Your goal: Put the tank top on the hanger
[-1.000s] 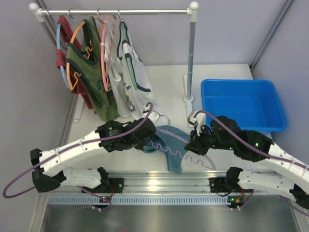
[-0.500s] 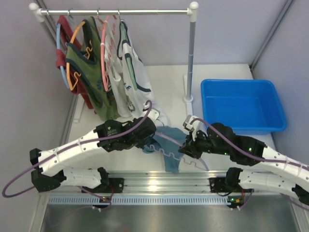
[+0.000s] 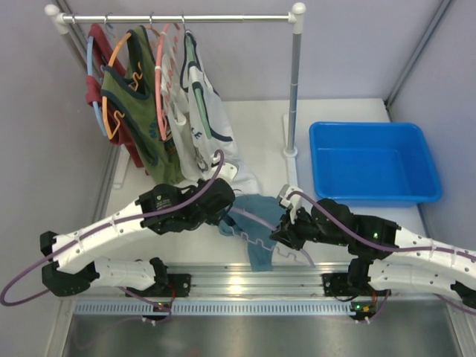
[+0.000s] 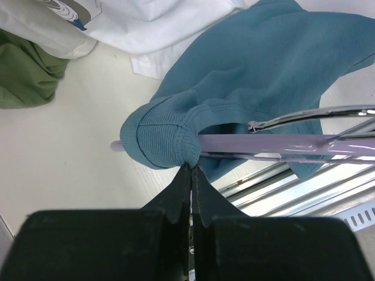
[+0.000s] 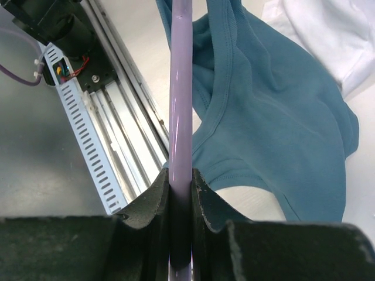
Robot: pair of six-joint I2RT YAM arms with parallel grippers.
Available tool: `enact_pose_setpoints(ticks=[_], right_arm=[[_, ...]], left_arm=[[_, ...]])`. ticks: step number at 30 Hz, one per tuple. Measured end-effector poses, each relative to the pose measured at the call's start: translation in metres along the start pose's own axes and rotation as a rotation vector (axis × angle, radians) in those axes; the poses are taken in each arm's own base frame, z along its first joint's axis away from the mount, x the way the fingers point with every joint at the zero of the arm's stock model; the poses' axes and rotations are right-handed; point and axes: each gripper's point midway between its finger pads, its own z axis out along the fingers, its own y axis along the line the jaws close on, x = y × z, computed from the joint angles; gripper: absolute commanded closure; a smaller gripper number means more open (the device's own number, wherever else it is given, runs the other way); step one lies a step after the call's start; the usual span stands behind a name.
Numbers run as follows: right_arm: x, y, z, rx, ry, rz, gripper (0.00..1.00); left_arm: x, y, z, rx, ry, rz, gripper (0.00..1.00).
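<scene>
The teal tank top (image 3: 256, 212) hangs bunched between my two grippers above the table's near edge. My left gripper (image 3: 225, 217) is shut on a ribbed strap edge of the tank top (image 4: 263, 70), which is wrapped over one end of the lavender hanger (image 4: 263, 143). The hanger's metal hook (image 4: 310, 117) lies just above the bar. My right gripper (image 3: 277, 232) is shut on the hanger's bar (image 5: 180, 88), which runs straight out from between the jaws. The tank top (image 5: 281, 105) lies spread to the right of that bar. The hanger's wavy edge (image 3: 253, 242) shows across the front of the fabric.
A clothes rack (image 3: 294, 89) stands at the back, with an olive green top (image 3: 141, 111), a white top (image 3: 197, 111) and coloured hangers on its rail. A blue bin (image 3: 372, 128) sits at the right. An aluminium rail (image 3: 253, 279) runs along the near edge.
The right gripper has shifted left and slightly nearer, carrying the hanger and the tank top with it. The right arm has stretched further left. Neither grip has changed.
</scene>
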Motion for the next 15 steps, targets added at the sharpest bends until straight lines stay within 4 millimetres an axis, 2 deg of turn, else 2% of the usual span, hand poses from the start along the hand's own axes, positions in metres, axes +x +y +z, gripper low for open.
enact_pose_setpoints(ticks=[6,10,11,13,15], right_arm=[[0.001,-0.001,0.001,0.0,-0.014,0.001,1.0],[-0.001,0.0,0.007,-0.007,-0.044,0.014,1.0],[0.001,0.0,0.01,-0.006,-0.047,0.02,1.0],[0.004,-0.001,0.012,-0.005,-0.049,0.025,1.0],[0.008,-0.002,0.014,-0.001,-0.044,0.032,1.0]], left_arm=[[0.0,-0.001,-0.002,0.01,-0.004,0.011,1.0],[-0.006,-0.003,-0.001,0.031,-0.054,-0.006,0.89],[-0.007,-0.003,-0.001,0.039,-0.07,-0.012,0.82],[-0.01,-0.003,-0.002,0.061,-0.114,-0.03,0.77],[-0.012,-0.003,-0.005,0.083,-0.155,-0.046,0.66]])
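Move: At the left fingertips is the pinched shoulder strap of the blue tank top, already looped over the lilac hanger; that hanger's left tip is about 3 cm ahead, 4 cm left and 3 cm lower. The tank top's body spreads on the table around 5 cm ahead, 10 cm right and 12 cm down; the white top's hem is some 15 cm straight ahead, 10 cm lower. From the right hand the strap lies roughly 14 cm left, 6 cm ahead and slightly lower. Letting go of the strap, the left fingers open about a quarter of their range and rise roughly 1 cm, drifting slightly right, while the hand tilts some 10 degrees so the fingertips swing right and outward. The right hand keeps its grip on the hanger, lowering it a little over 1 cm and easing it nearly 1 cm left, farther through the strap. ##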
